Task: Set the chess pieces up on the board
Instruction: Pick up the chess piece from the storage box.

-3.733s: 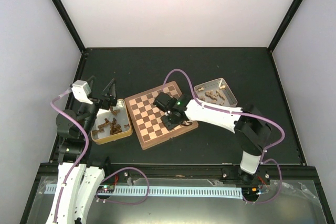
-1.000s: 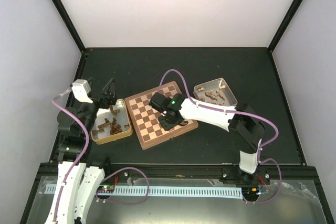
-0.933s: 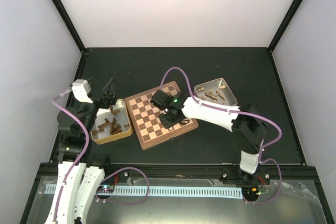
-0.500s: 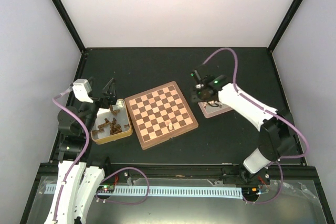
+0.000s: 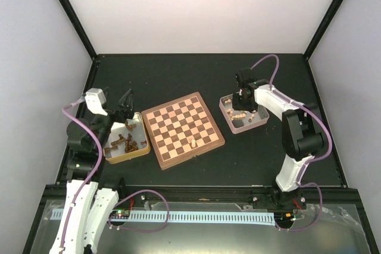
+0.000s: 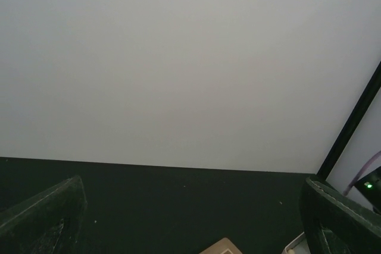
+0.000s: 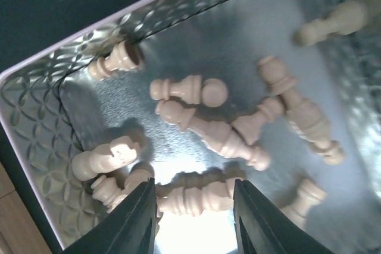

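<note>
The board (image 5: 181, 124) lies mid-table, turned a little, with one cream chess piece (image 5: 191, 144) standing near its front edge. Several more cream chess pieces (image 7: 190, 89) lie jumbled in a silver tray (image 5: 236, 128) to the board's right. My right gripper (image 5: 243, 100) hangs low in that tray. Its fingers (image 7: 140, 218) stand apart on either side of one lying piece (image 7: 199, 197), whose ends reach up to both. My left gripper (image 5: 121, 106) hovers wide open and holding nothing over the back of a gold tray (image 5: 143, 149).
The gold tray holds several dark brown pieces (image 5: 122, 143). The silver tray's patterned wall (image 7: 36, 135) runs close on the left of my right fingers. A corner of the board (image 6: 223, 247) shows in the left wrist view, with black tabletop and white back wall beyond.
My right arm has swung from over the board to the silver tray, leaving a cream piece standing on the board. The left arm has barely moved.
</note>
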`<move>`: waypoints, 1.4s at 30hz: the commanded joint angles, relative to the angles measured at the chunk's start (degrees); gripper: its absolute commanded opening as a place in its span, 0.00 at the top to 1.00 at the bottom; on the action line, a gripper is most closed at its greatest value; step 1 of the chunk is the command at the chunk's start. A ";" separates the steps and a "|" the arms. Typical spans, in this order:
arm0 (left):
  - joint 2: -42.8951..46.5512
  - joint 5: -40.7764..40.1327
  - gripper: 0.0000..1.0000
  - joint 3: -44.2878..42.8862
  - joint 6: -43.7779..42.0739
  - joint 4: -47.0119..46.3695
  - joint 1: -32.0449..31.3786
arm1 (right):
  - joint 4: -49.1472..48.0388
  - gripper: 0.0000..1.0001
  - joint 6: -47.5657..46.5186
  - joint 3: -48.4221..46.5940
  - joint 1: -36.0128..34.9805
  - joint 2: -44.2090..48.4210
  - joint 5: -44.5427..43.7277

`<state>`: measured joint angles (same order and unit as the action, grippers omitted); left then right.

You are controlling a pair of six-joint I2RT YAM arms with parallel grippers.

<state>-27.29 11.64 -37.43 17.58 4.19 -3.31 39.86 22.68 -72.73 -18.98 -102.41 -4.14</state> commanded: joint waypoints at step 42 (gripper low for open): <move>-0.05 1.47 0.01 -1.94 -0.70 -0.91 0.59 | 2.90 0.92 -1.09 -1.47 -2.81 2.83 4.73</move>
<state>-27.49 12.08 -37.43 17.58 4.21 -3.07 41.36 21.32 -74.96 -20.75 -103.77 2.09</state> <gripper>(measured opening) 0.990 0.102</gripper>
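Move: In the light pieces' storage box, the chess piece to be taken lies about 4 cm to the right hand's left, level with it fore and aft and some 4 cm below. At the same depth, a crosswise piece lies about 1 cm left and 1 cm back of the hand, a knight about 6 cm left and 2 cm ahead, and a corner pawn 6 cm left and 7 cm ahead. From the left hand, the piece is roughly 48 cm right, 13 cm ahead and 33 cm below. Shifting left a little under 4 cm while sinking about as far into the box, the right hand tilts slightly to bring its partly open fingers around the piece in the near-left cluster. The fingers close and pinch that piece, then the hand rises about 3.5 cm with it, the tilt easing a little. ##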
